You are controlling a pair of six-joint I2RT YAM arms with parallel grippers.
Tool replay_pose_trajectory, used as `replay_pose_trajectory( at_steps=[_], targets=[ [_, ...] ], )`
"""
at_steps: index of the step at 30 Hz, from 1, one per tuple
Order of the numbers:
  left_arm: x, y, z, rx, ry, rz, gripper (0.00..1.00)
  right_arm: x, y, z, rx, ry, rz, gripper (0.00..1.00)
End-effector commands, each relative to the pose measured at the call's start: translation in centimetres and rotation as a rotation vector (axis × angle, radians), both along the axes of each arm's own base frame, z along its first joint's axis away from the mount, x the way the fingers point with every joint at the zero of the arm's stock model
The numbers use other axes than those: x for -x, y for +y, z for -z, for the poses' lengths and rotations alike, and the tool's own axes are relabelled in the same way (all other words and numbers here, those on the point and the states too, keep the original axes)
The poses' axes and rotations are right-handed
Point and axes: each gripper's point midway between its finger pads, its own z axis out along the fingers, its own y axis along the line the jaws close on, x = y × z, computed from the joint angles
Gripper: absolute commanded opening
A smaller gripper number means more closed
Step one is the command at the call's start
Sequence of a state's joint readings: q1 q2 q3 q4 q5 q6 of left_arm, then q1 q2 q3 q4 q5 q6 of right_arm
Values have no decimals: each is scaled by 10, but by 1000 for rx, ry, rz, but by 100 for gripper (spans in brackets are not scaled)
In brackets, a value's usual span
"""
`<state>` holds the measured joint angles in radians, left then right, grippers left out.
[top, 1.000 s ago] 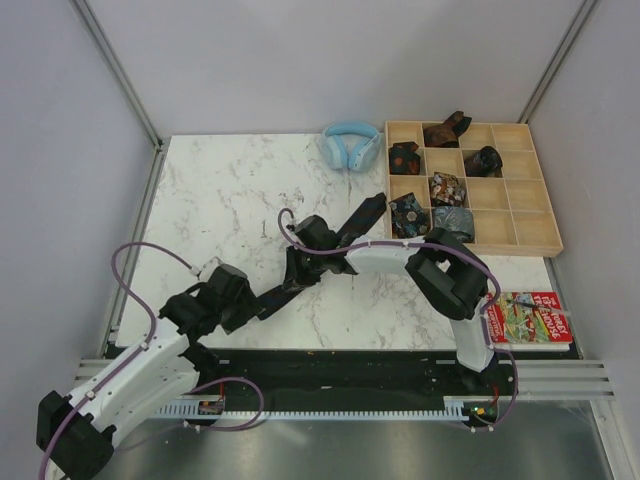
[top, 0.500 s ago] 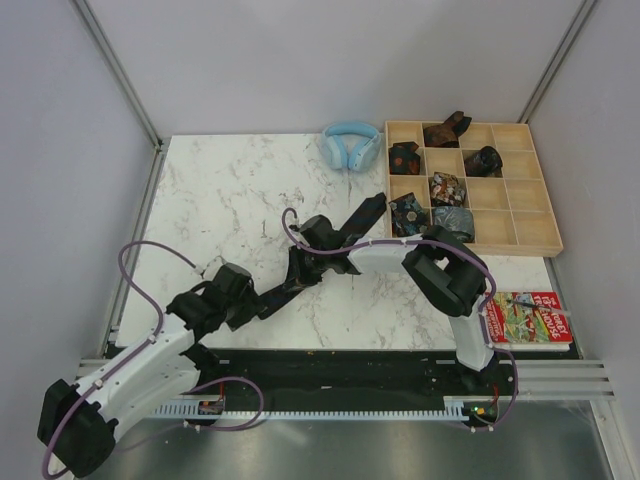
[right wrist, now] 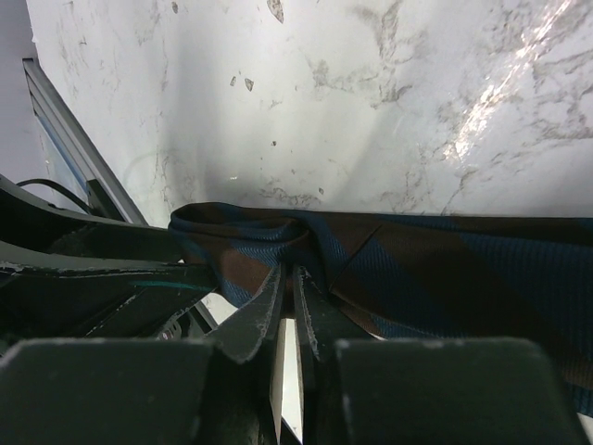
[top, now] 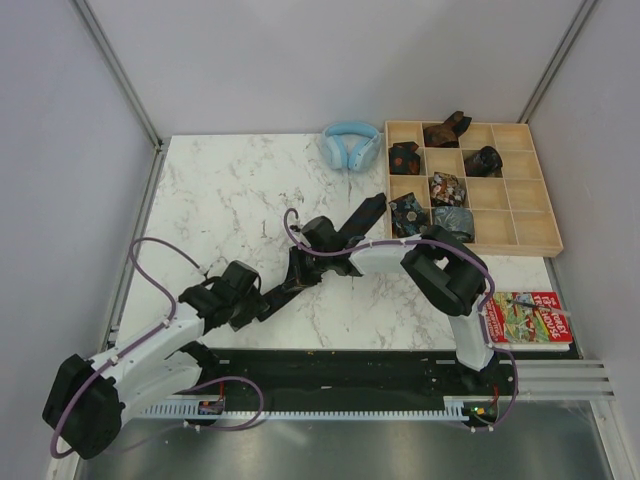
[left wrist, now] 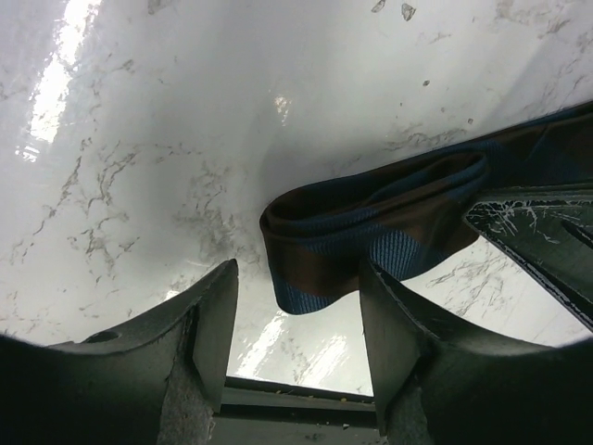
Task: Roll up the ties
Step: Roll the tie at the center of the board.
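A dark tie (top: pixel 362 215) with brown and blue stripes lies slanted across the marble table, its pointed tip toward the tray. Its near end is folded into a loose loop (left wrist: pixel 371 227). My right gripper (top: pixel 300 268) is shut on that fold; in the right wrist view its tips (right wrist: pixel 289 278) pinch the striped cloth (right wrist: pixel 435 278). My left gripper (top: pixel 266 302) stands open at the loop's end. In the left wrist view the loop lies just ahead of the left gripper (left wrist: pixel 298 320), apart from both fingers.
A wooden compartment tray (top: pixel 520 225) at the back right holds several rolled ties (top: pixel 445 188). Light blue headphones (top: pixel 350 145) lie left of the tray. A colourful book (top: pixel 528 320) sits at the near right. The table's near edge rail is just on the near side of the left gripper.
My left arm has come down, lowering its open gripper to the tie's folded end. The right gripper has kept its hold almost in place.
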<state>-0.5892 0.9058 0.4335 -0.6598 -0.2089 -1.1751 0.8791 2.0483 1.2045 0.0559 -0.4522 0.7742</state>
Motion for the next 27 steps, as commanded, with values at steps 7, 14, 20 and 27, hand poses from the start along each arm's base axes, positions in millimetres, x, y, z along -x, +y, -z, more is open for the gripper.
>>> replay_pose_trajectory(
  at_steps=[7, 14, 20, 27],
  targets=[
    [-11, -3, 8, 24, -47, -48, 55, 11, -18, 39, 87, 39, 15, 14],
    [-19, -9, 14, 32, -65, -17, 47, 12, -20, 46, 98, 48, 17, 14],
    [-19, -20, 21, 57, -39, 26, 15, 13, -23, 50, 105, 57, 23, 14],
    [-23, -27, -24, 88, -76, 65, 2, 14, -21, 35, 82, 57, 43, 14]
  ],
)
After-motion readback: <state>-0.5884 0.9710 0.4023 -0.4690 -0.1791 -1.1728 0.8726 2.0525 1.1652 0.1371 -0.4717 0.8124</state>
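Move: The tie's folded near end lies just in front of the open left fingers, about 2 cm ahead, 3 cm right and 1 cm down. From the left hand, the right gripper on the tie is some 6 cm ahead and 8 cm right, and the tie's far end about 28 cm ahead and 27 cm right. From the right hand, the folded end is some 4 cm back, 5 cm left and 1 cm lower. Left hand eases some 3 cm forward-right and pinches the tie's folded end; right fingers keep their hold. ##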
